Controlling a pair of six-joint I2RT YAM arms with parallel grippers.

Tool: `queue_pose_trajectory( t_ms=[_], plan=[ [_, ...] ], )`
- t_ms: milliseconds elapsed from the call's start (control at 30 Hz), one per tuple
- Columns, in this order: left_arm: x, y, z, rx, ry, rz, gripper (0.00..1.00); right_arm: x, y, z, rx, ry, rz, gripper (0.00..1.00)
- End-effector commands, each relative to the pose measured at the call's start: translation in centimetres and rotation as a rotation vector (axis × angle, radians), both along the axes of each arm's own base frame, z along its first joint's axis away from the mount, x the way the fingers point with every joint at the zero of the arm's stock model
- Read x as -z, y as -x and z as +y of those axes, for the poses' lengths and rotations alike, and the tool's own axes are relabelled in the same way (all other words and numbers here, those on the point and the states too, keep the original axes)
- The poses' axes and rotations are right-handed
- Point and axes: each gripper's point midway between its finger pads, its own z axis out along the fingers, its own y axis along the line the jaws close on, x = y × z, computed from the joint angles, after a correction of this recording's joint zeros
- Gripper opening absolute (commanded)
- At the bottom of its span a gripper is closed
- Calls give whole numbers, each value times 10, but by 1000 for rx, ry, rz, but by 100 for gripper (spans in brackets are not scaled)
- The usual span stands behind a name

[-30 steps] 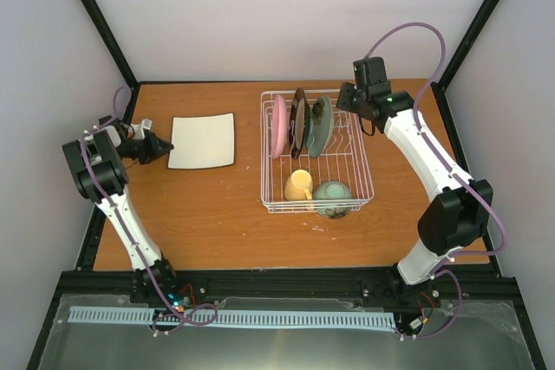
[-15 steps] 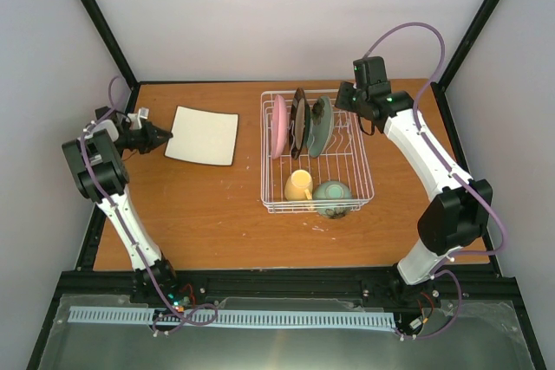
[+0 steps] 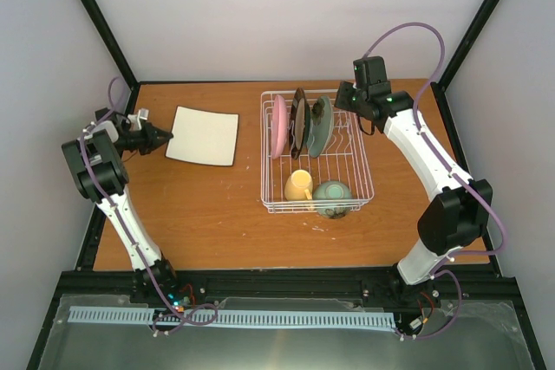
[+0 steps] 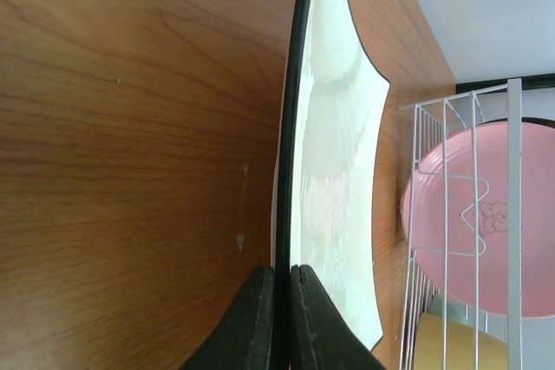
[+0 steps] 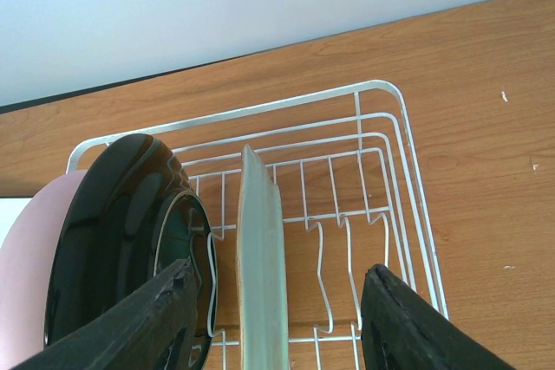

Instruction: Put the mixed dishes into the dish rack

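The cream square plate (image 3: 205, 136) is held skewed, its gripped edge lifted off the table, left of the dish rack (image 3: 264, 155). My left gripper (image 3: 165, 137) is shut on the plate's left edge. In the left wrist view the plate (image 4: 336, 171) runs edge-on out of the pinching gripper (image 4: 283, 276). The rack holds the pink plate (image 3: 279, 126), dark brown plate (image 3: 299, 120) and teal plate (image 3: 320, 126) upright. The yellow mug (image 3: 299, 186) and green bowl (image 3: 333, 197) sit at its front. My right gripper (image 3: 343, 103) hangs open over the rack's back right, its fingers either side of the teal plate (image 5: 260, 257) without touching it.
Black frame posts and pale walls close in the table on the left, back and right. Empty tine slots (image 5: 347, 240) stand to the right of the teal plate. The rack's far rim (image 5: 381, 86) lies close to the table's back edge.
Over the second, my left gripper rose a little with the cream plate, which swung askew. That gripper has moved only slightly in the last half second. The right arm stayed put.
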Motion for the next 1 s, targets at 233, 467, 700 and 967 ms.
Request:
queue_pose_trajectory(
  t_ms=[233, 467, 700, 967],
  plan=[
    [19, 16, -6, 30, -28, 35, 1, 8, -4, 0, 5, -10, 9, 51],
    [31, 41, -14, 7, -29, 100, 1, 9, -5, 0, 5, -9, 11, 51],
    [43, 65, -17, 2, -80, 171, 1, 14, -6, 4, -12, -15, 20, 50],
    [40, 40, 2, -37, -148, 151, 38, 15, -8, 7, -26, -18, 21, 50]
  ],
)
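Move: My left hand still pinches the left rim of the square plate and holds that side up. The plate's middle is about 12 cm to my right, level ahead, some 3 cm lower. The table spot where it goes is centred about 13 cm right, 4 cm back and 5 cm down. The dish rack's middle is roughly 50 cm right and 5 cm back; the pink plate in it is 37 cm right, 1 cm ahead. From my right hand the square plate is about 43 cm left, 3 cm back, 26 cm below. With my left hand I draw the pinched rim back towards my base by about 6 cm while lowering it some 4 cm to the table, drifting a little right and tipping the fingers down about 10 degrees. Once down, I stop there and open the fingers to about a third, letting go of the rim but leaving them on either side of it. ##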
